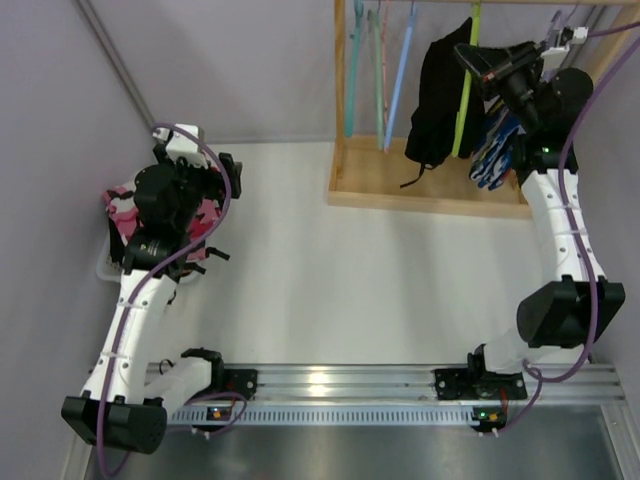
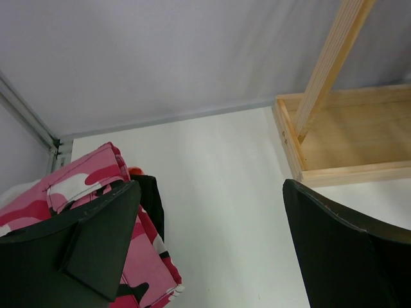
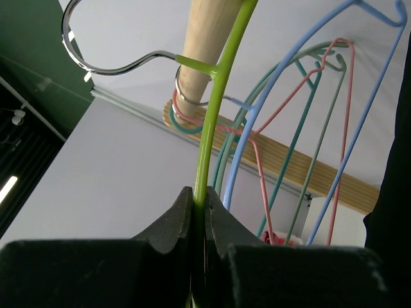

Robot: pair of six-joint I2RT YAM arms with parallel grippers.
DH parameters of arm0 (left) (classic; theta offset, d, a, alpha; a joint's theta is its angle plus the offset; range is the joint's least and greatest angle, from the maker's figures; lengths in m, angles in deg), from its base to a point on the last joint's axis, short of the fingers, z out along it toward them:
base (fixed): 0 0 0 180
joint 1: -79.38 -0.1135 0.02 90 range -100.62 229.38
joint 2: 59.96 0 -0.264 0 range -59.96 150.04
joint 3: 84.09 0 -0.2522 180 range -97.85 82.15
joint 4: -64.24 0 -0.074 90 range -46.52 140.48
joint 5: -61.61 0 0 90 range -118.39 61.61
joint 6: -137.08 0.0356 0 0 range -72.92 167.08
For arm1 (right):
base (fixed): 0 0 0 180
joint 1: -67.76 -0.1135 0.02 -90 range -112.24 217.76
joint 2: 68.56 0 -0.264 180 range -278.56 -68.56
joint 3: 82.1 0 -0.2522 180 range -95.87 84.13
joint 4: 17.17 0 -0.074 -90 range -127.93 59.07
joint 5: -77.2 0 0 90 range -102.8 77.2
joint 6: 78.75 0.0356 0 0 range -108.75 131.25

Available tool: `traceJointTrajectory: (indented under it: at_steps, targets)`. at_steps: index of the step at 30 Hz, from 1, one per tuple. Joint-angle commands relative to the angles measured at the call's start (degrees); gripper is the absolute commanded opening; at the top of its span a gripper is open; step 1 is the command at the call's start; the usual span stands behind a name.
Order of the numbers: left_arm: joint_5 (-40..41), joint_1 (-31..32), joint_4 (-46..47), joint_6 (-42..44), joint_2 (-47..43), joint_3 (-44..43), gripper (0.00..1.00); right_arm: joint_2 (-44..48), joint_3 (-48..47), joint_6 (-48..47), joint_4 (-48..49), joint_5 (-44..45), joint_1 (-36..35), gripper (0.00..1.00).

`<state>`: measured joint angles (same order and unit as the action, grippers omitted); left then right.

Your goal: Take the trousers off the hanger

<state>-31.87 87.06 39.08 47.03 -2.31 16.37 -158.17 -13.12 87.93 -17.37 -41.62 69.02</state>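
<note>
A lime-green hanger (image 3: 215, 115) is held up with its metal hook off the wooden rail (image 3: 204, 38). My right gripper (image 3: 200, 200) is shut on the green wire just below the hook. In the top view the right gripper (image 1: 470, 55) sits high in the rack, at the green hanger (image 1: 463, 105). Black trousers (image 1: 435, 100) hang on that hanger. Blue-and-white patterned trousers (image 1: 495, 150) hang just right of them, under my wrist. The pink camouflage trousers (image 1: 122, 215) lie at the far left under my left arm. My left gripper (image 2: 212, 244) stands wide open and empty beside the pink trousers (image 2: 83, 186).
The wooden rack base (image 1: 430, 188) stands on the white table at the back right; its upright post (image 2: 331, 64) shows in the left wrist view. Empty blue, teal and pink hangers (image 3: 289, 102) hang beside the green one. A white container (image 1: 105, 268) lies under the pink trousers.
</note>
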Motion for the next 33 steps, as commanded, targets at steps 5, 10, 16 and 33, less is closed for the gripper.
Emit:
traceJointTrajectory:
  at_steps: [5,10,16,33]
  targets:
    - [-6.71,1.1,9.27,8.39,-1.22,4.34,0.98,13.05,9.61,-1.1,13.68,-2.21,-0.29,0.0]
    - [-9.86,4.35,10.87,13.31,-2.89,6.97,0.98,15.07,12.61,-0.84,13.42,-3.26,-0.29,0.0]
    - [-11.55,13.05,13.68,24.2,-6.67,14.95,0.98,19.36,17.79,-0.13,9.99,-3.79,-0.82,0.0]
    - [2.87,51.81,46.01,26.96,12.63,17.72,0.98,36.59,31.51,-7.68,-4.94,-1.15,-4.33,0.0]
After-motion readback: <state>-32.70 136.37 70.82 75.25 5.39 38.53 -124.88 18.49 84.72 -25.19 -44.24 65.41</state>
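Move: The right gripper already pinches the green hanger, off the rail; its black trousers hang roughly 16 cm below, 2 cm left. Bring them to the open space some 18 cm back, 3 cm left and 8 cm lower. The blue patterned garment hangs about 12 cm right of this hand, 4 cm back, 15 cm lower; the blue hanger 9 cm left, straight level in reach, 10 cm lower. From the left hand the trousers are about 42 cm right and 9 cm ahead, at its height. Keep the right gripper shut on the green hanger and draw it back about 15 cm and down some 6 cm, out of the rack with the black trousers hanging from it. Meanwhile swing the open left gripper right nearly 30 cm, with some back and down, turning it clockwise about 50 degrees towards the trousers; touch nothing with it yet. ##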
